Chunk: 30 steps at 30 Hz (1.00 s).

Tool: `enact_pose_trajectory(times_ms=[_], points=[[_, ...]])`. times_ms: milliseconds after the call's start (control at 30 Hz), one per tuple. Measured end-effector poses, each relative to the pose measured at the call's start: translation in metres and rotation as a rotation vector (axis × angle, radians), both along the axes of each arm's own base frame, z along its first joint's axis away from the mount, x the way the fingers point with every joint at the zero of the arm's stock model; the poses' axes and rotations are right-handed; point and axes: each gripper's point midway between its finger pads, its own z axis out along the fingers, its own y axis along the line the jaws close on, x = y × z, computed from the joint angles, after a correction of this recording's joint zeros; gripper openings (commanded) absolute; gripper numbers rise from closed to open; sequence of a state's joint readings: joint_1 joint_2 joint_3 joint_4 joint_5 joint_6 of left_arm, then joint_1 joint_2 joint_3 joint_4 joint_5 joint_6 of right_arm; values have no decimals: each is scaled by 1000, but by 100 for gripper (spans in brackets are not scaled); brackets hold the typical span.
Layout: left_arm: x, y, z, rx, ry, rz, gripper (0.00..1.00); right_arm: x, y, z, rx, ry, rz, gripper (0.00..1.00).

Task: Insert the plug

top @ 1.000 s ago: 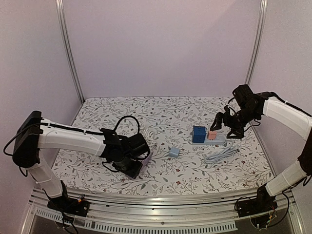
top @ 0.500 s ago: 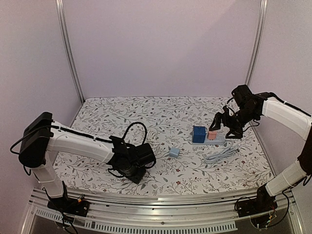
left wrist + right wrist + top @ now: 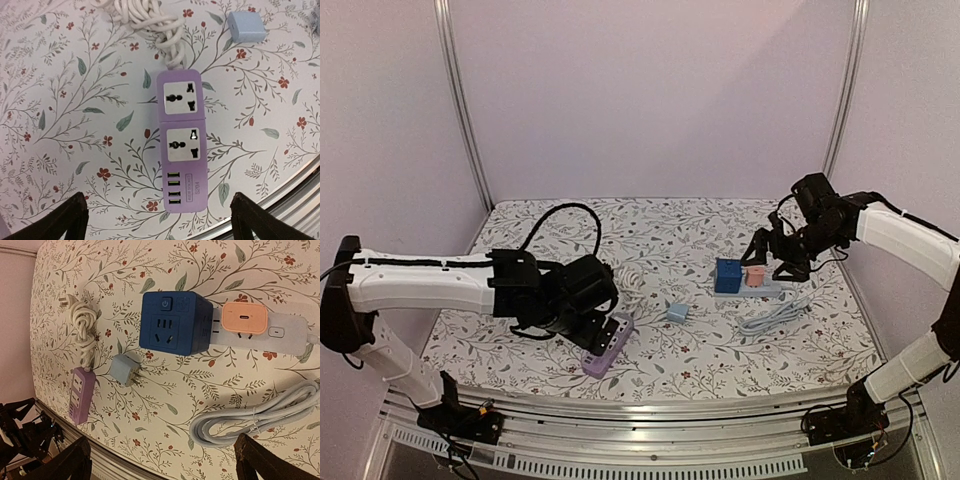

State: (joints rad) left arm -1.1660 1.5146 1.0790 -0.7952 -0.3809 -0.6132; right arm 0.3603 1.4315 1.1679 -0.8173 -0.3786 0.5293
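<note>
A purple power strip (image 3: 181,150) lies flat near the table's front edge, sockets up, also visible from above (image 3: 605,345). My left gripper (image 3: 159,222) hovers over it, open, with nothing between the dark fingertips (image 3: 75,217). Its white cord (image 3: 150,20) is bundled behind it. A light blue plug (image 3: 677,312) lies on its side, prongs showing (image 3: 124,370), right of the strip. My right gripper (image 3: 162,455) is open and raised above a blue cube socket (image 3: 172,322) and an orange charger (image 3: 244,318), both plugged into a pale strip (image 3: 290,335).
A coiled grey cable (image 3: 775,318) lies in front of the pale strip (image 3: 775,288). The metal front rail (image 3: 640,410) runs close below the purple strip. Frame posts (image 3: 460,100) stand at the back corners.
My left gripper has opened and lifted straight up, still partly hiding the purple strip on the cloth from above. The right arm has barely moved.
</note>
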Motion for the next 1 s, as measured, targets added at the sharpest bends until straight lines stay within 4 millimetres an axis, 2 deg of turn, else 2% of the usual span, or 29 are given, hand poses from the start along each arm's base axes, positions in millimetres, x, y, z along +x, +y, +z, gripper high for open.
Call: enact_pose_trajectory(times_ms=[133,233,367,467,567,700,867,1000], points=[[14,2,47,-37,-109,30,99,-2,15,5,18,-51,62,99],[28,9,91,-71,-229,67,99,-5,30,12,34,-99,119,99],[42,26,144,-136,-388,140,99,-12,54,29,63,-209,223,99],[50,45,166,-176,-457,212,99,-19,73,45,88,-318,322,99],[60,57,169,-230,-447,257,100,-28,88,52,91,-404,419,99],[69,66,157,-305,-384,280,99,-41,102,47,68,-481,561,99],[71,57,153,-379,-322,243,96,-49,110,37,45,-538,712,99],[73,51,152,-405,-293,215,94,-48,115,15,11,-533,803,99]])
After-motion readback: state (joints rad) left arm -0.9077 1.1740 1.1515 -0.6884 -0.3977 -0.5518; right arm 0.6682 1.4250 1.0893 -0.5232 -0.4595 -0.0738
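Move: The light blue plug lies roughly 18 cm left of the right gripper, 2 cm nearer the base and 15 cm below. The blue cube adapter sits about 8 cm ahead and 4 cm left of that gripper, the orange plug beside it 8 cm ahead and 3 cm right. From the left gripper, the light blue plug is some 9 cm ahead and 20 cm right; the purple strip, already released, has its middle 2 cm ahead, 3 cm right and 9 cm below. Bring the open right gripper about 11 cm left and some 5 cm back towards the light blue plug, arcing up and then sinking again, while turning it roughly 45 degrees counter-clockwise and swinging the fingers up to the left. Meanwhile lift the empty left gripper about 15 cm away from the purple strip, forward and a little left, keeping it open. ##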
